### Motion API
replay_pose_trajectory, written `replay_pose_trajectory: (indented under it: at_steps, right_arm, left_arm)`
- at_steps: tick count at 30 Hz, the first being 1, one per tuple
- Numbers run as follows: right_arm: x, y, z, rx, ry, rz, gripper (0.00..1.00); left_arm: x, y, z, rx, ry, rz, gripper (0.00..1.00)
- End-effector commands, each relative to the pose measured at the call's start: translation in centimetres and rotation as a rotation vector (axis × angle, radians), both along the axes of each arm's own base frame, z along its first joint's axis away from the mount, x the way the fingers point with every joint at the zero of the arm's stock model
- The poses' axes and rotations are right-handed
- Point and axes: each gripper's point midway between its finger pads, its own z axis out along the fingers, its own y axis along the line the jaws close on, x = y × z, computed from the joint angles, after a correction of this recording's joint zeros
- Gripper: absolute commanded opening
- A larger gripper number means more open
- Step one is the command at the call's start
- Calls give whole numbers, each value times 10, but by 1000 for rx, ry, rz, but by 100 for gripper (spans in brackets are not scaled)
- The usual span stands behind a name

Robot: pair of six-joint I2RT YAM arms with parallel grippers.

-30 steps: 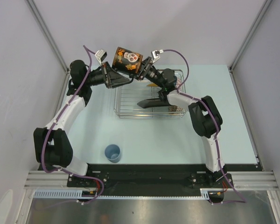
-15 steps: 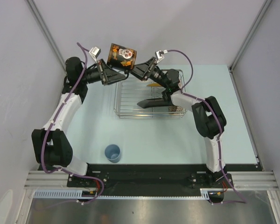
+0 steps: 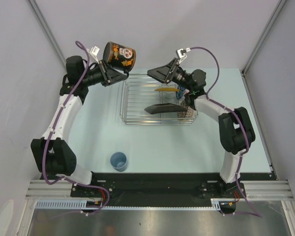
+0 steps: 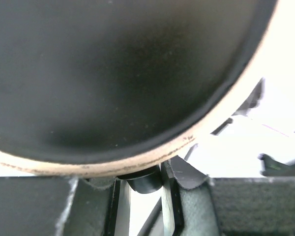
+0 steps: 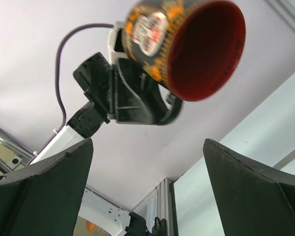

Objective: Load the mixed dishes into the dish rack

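The dark skull-print mug (image 3: 120, 54) hangs tilted in the air above the table's far left, its red inside (image 5: 206, 46) facing the right wrist camera. My left gripper (image 3: 119, 70) is shut on the mug's handle (image 4: 145, 181), and the mug's base fills the left wrist view. My right gripper (image 3: 152, 73) is open and empty over the back of the dish rack (image 3: 132, 105), clear of the mug. A yellow plate (image 3: 165, 90) and a dark square plate (image 3: 162, 108) are in the rack. The small light-blue cup (image 3: 118, 161) stands near the front.
Patterned dishes (image 3: 187, 114) sit in the rack's right end, partly under my right arm. Grey walls close in the table at the back and sides. The arm bases are along the near edge.
My left arm has swung the mug up and to the left, away from the rack. My right gripper has drawn back to the right, so the gap between it and the mug has widened.
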Motion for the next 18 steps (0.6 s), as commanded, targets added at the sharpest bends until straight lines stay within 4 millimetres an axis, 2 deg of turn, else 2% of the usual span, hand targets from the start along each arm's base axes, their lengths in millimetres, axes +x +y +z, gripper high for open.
replay_pose_trajectory:
  at_steps: [1,2,3,4,5,7,12,18]
  right_arm:
    - [-15,-44,52,14,-137,-59,100]
    - [-22,-52,66,17,-167,-68,100]
    - [-19,-61,69,2,-177,-94,100]
    - [-29,-67,83,1,-209,-100,100]
    - [-28,-70,82,-23,-195,-114,100]
    - [-28,-79,86,-67,-229,-163,100]
    - [-43,-93,87,-183,-209,-222,99]
    - [-60,-103,89,-238,-220,-265,100]
  left_arm:
    - [3,-3,27,216,-279,66,0]
    - [5,-4,19,245,-274,72,0]
    - [8,-7,8,285,-273,78,0]
    - [11,-8,0,304,-263,78,0]
    - [14,-10,-13,325,-233,73,0]
    - [20,-13,-26,369,-228,77,0]
    - [39,-17,-64,501,-188,77,0]
    - [67,-15,-92,638,-198,107,0]
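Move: My left hand holds the mug by its handle, high over the rack's left side. The empty left part of the rack lies about 27 cm below, 4 cm ahead and 5 cm to the right; the dark tray stands about 18 cm right and 1 cm back, the yellow plate about 19 cm right and 7 cm ahead. From my empty right hand, the mug is some 14 cm left, 5 cm ahead and slightly above, the rack's left part 7 cm left, 3 cm ahead and far below. Keeping my grip on the handle, I sink my left hand about 15 cm towards the empty left part of the rack and tip its fingers down some 30 degrees, so the mug's mouth turns further downward. Meanwhile my right hand, fingers still wide open, backs off to the right and up about 10 cm each, drawing back a little and swinging slightly clockwise. ##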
